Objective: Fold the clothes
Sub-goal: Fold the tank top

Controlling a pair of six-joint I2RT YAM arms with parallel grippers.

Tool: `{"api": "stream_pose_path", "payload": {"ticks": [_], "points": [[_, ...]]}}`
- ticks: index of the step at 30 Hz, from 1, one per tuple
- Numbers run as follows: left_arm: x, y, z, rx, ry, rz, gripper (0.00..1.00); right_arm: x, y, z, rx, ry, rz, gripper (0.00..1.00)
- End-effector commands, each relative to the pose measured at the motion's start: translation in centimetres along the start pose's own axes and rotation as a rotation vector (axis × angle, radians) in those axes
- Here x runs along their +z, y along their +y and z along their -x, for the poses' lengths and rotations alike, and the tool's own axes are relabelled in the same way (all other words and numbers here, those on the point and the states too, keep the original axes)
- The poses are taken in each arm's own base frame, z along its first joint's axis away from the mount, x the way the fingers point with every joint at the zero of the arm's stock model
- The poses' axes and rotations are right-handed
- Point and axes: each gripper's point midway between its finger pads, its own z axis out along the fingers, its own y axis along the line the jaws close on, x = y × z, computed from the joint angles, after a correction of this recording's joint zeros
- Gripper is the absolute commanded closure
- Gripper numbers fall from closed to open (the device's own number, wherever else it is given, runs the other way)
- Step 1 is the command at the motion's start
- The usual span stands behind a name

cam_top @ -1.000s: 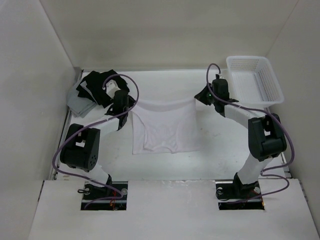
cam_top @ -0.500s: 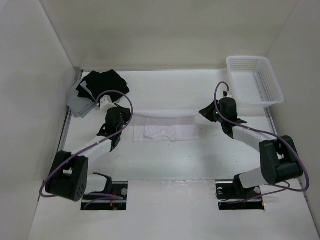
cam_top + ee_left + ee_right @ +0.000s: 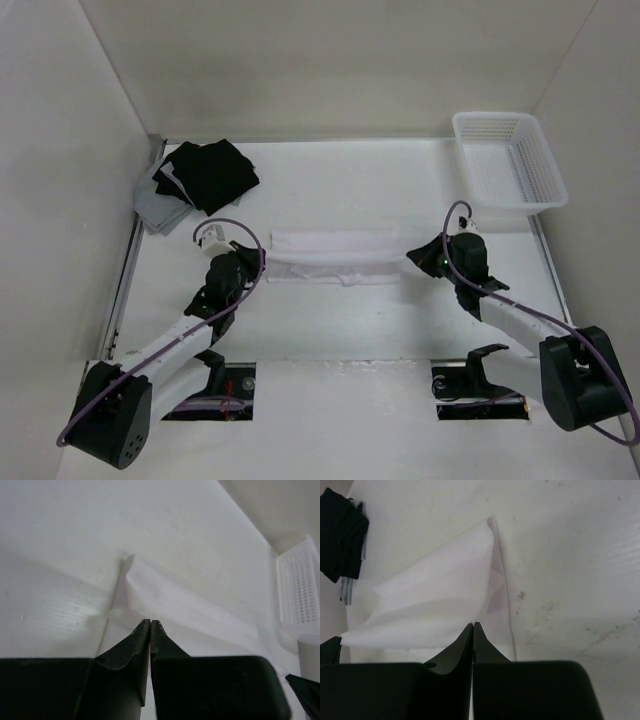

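Note:
The clothes (image 3: pixel 335 245), a plain white garment, are still being folded across the middle of the table, one edge held up off it. My left gripper (image 3: pixel 262 263) sits at that edge's left end and my right gripper (image 3: pixel 412 256) at its right end. In the left wrist view the left gripper (image 3: pixel 150 621) is shut, with the white fabric (image 3: pixel 190 610) running away from its tips. The right wrist view has the right gripper (image 3: pixel 473 624) shut too, and a raised fold of the clothes (image 3: pixel 430 605) meets its tips.
A white plastic basket (image 3: pixel 510 160) stands at the back right, also seen in the left wrist view (image 3: pixel 300 585). Black garments (image 3: pixel 205 172) lie on a grey cloth (image 3: pixel 155 212) at the back left. White walls enclose the table on three sides.
Both arms have swung from the far side toward the near edge, carrying the garment's far edge over itself. The spread garment is now partly folded.

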Motion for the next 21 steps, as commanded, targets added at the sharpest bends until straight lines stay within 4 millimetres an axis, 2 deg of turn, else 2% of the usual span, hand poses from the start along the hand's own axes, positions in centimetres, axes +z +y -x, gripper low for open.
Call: {"api": "stream_pose_path", "payload": {"ticks": [1, 10, 14, 15, 18, 21], "points": [[-0.8, 0.9, -1.5, -0.018, 0.021, 0.003, 0.98, -0.5, 0.1, -0.8, 0.017, -0.005, 0.02, 0.99], [-1.2, 2.7, -2.9, 0.0, 0.056, 0.046, 0.95, -2.2, -1.6, -4.8, 0.046, 0.063, -0.026, 0.96], [-1.2, 3.5, -3.0, -0.014, 0.052, 0.067, 0.83, -2.5, -2.9, -6.3, 0.059, 0.085, -0.066, 0.83], [-1.3, 3.5, -2.4, -0.025, 0.03, 0.062, 0.78, -2.6, -2.9, -6.4, 0.057, 0.089, -0.065, 0.79], [-1.5, 2.8, -0.2, -0.041, -0.025, 0.049, 0.76, -3.2, -1.2, -5.8, 0.017, 0.079, -0.034, 0.73], [-1.7, 0.3, 1.6, -0.041, -0.055, -0.001, 0.78, -4.1, 0.2, -3.2, -0.066, 0.0, -0.052, 0.71]]}}
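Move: Both hands still pinch the two ends of the tank top's lifted edge, held roughly 6 cm above the table. From the left hand, the spot for its near left corner lies about 4 cm back and 6 cm below, with the tank top's middle 14 cm to the right, 2 cm ahead; the black clothes pile is some 22 cm ahead and 13 cm left. The right hand's near right corner spot is about 5 cm back, 1 cm left and 5 cm down, and the basket some 22 cm ahead, 22 cm right. Both hands carry the pinched edge down and back towards the near side of the tank top, the left sinking about 4.5 cm while drawing back 2.5 cm, the right drawing back the more, about 7 cm, and sinking nearly 5 cm, fingers tipping slightly further down. Near the table both grippers open to roughly a quarter and let go of the corners, then lift a little, the left hand also easing 2 cm outward to its left. ##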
